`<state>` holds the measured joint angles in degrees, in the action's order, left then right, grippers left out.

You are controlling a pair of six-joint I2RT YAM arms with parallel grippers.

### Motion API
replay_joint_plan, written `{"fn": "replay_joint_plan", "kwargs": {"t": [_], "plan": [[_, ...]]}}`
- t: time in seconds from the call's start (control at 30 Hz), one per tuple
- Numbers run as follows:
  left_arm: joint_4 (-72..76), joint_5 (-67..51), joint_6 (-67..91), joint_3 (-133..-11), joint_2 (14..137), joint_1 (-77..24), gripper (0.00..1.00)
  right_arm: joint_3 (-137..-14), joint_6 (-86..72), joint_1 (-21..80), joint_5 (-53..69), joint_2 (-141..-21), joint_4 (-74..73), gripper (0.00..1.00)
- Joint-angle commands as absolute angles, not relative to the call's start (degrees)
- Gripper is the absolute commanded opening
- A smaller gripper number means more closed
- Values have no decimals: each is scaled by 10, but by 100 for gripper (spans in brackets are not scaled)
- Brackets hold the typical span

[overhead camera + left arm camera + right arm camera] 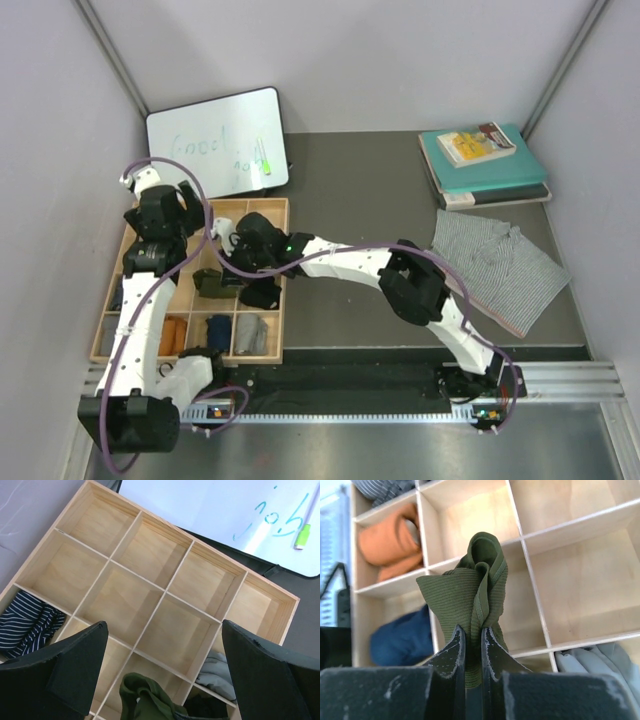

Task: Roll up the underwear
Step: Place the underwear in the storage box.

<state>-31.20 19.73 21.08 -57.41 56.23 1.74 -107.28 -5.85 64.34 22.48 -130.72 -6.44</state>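
My right gripper (472, 628) is shut on the bunched olive green underwear (470, 587) and holds it over a middle compartment of the wooden divided tray (538, 531). In the top view this gripper (228, 281) and the green cloth (212, 284) are over the tray (284, 285). My left gripper (163, 625) is open and empty above the tray (287, 615), with the green underwear (145, 697) below it; in the top view it (172, 212) hovers near the tray's far left. The light grey underwear (217, 672) lies in a tray compartment (595, 662). The patterned grey-and-white underwear (500, 262) lies flat on the table at the right.
Other compartments hold an orange cloth (390, 542), a blue cloth (402, 637) and a navy striped cloth (25, 625). A whiteboard (215, 140) with a green marker (266, 160) lies behind the tray. Teal books (485, 165) are stacked at the back right.
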Motion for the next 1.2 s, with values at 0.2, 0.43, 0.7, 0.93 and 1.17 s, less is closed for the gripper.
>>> {"fn": "replay_joint_plan", "kwargs": {"t": [0.2,0.43,0.7,0.93,1.17], "plan": [[-278,181,210,-564,549,16,99,-1136,25,686,180,-1377,-110,0],[-278,177,210,-563,548,17,99,-1158,63,714,136,-1404,-155,0],[-276,168,208,-560,548,16,99,-1180,58,719,120,-1415,-174,22],[-276,170,207,-557,546,17,99,-1115,48,719,112,-1353,-117,55],[-274,170,206,-556,546,17,99,-1036,31,718,105,-1270,-48,68]]}}
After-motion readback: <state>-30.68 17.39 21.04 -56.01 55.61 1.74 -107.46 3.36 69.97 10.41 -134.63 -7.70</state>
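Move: The right hand holds the rolled green underwear just above its compartment in the storage box; the middle of that compartment lies about 4 cm to the left, 2 cm back and some 8 cm below. The black roll sits about 11 cm to the right of the compartment, with the grey roll some 8 cm farther out than the black one, and the navy roll is about 10 cm nearer the bases than the compartment. From the left hand, the compartment is about 12 cm back, 7 cm right and 20 cm below. The right hand, still pinching the rolled underwear, sinks about 5 cm into the empty compartment between the navy roll and the empty compartments farther out, drifting some 2 cm back and 2 cm left while its left-pointing fingers dip about 10 degrees more steeply. It then halts low down and opens its fingers to roughly two thirds, letting go of the underwear, before easing about 1 cm back to the right with the first small rise. ##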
